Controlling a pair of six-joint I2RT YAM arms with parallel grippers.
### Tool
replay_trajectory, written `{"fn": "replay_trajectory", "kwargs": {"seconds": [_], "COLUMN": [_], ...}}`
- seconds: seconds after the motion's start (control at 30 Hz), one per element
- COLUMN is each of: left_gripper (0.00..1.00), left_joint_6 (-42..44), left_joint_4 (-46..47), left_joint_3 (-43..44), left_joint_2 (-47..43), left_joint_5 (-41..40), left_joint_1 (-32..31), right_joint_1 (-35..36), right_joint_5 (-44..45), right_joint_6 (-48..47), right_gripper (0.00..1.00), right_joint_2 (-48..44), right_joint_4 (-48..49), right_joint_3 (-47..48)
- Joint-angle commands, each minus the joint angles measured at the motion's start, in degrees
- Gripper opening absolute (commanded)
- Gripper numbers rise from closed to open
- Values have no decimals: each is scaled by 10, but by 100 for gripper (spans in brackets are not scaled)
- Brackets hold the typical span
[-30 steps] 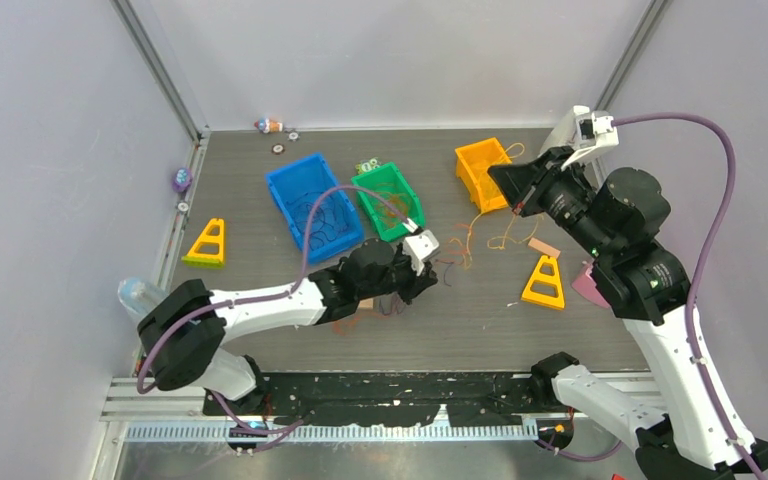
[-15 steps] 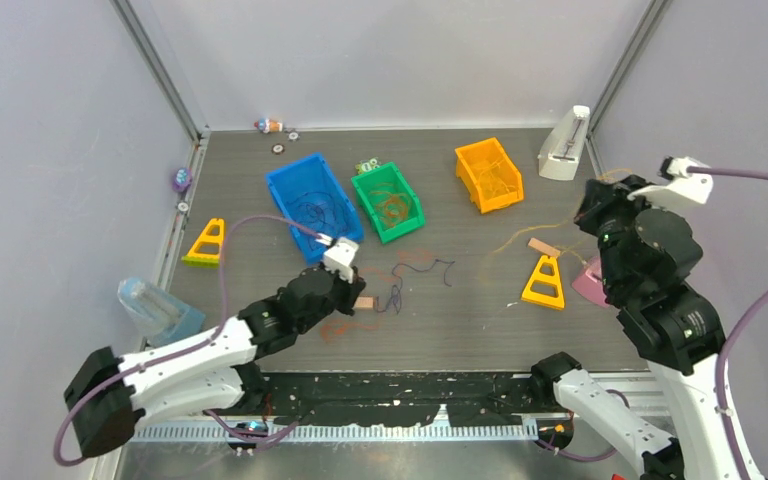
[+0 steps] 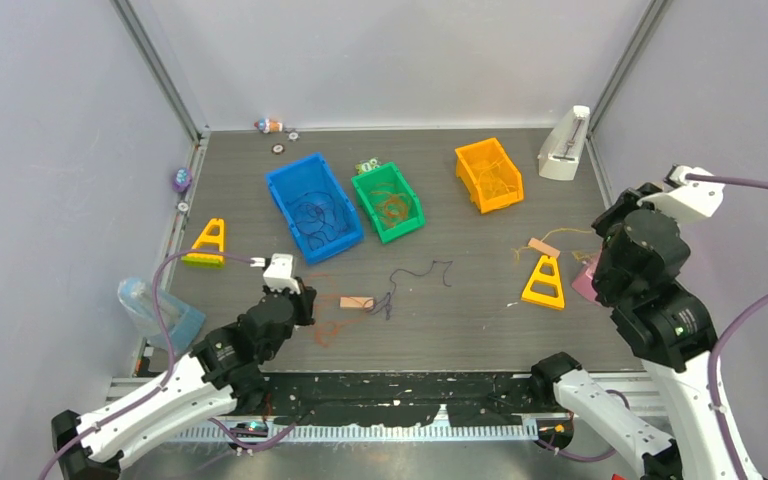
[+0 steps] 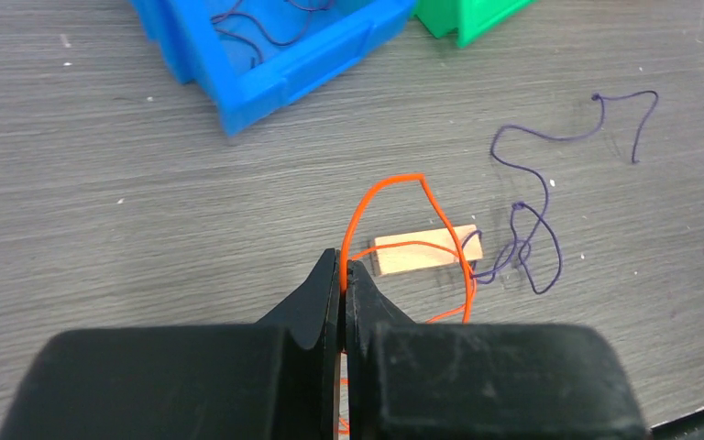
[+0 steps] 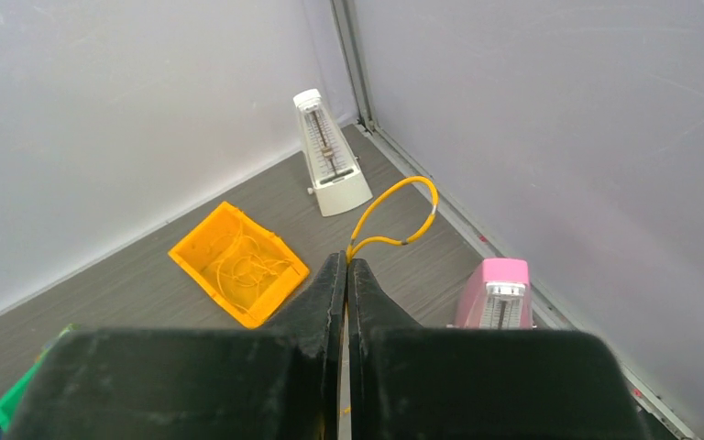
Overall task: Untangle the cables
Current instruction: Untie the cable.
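My left gripper [image 4: 344, 266] is shut on a thin orange cable [image 4: 394, 183], which loops up from the jaws and over a small wooden block [image 4: 426, 250]. A dark purple cable [image 4: 536, 151] lies tangled against that loop beside the block; from above it lies mid-table [image 3: 420, 272]. At the right side my right gripper [image 5: 346, 261] is raised and shut on a yellow cable [image 5: 403, 188] that arches out past the fingertips. More cable strands lie inside the blue bin [image 3: 282, 215], the green bin [image 3: 365, 205] and the orange bin [image 3: 470, 178].
A white metronome [image 3: 563, 145] stands at the far right corner and a pink one [image 5: 495, 293] beside the right wall. Yellow triangular stands sit at the right [image 3: 543, 283] and left [image 3: 207, 243]. A clear plastic object [image 3: 150, 305] lies near the left edge.
The left arm has drawn back toward the near left, its gripper now shut on the orange cable. The right arm swung from the orange bin to the right wall with the yellow cable.
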Motion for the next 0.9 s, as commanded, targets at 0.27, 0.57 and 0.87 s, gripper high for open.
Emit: {"fn": "replay_trajectory", "kwargs": {"seconds": [0.27, 0.57, 0.87], "left_gripper": [0, 0, 0], "left_joint_6": [45, 64, 67], "left_joint_4": [-37, -26, -14], "left_joint_3": [76, 100, 100], "left_joint_2": [-26, 24, 29], "left_joint_5": [22, 66, 75], "left_joint_1": [3, 3, 3], "right_joint_1": [-41, -81, -130], "right_joint_5": [-201, -272, -357], "right_joint_6": [42, 27, -11], "right_gripper": [5, 5, 5], "right_joint_2": [179, 299, 390], "right_joint_4": [72, 124, 172], "right_joint_3": [-37, 41, 118]}}
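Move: The orange bin I am carrying the yellow cable to lies about 38 cm ahead of my right hand, 9 cm to its left and some 36 cm below. The white metronome stands about 20 cm to the right of that bin and 5 cm farther out; the green bin is some 30 cm to the left of it and 7 cm nearer. From my left hand the orange bin is roughly 42 cm ahead and 48 cm to the right. Still pinching the yellow cable, my right hand sweeps about 19 cm forward towards the orange bin, sinking some 12 cm and then rising about 3 cm again, and drifts left as it goes; it tips down and swings counter-clockwise, each by nearly 20 degrees. My left hand keeps its grip on the orange-red cable, lifts about 3 cm and turns slightly clockwise. ##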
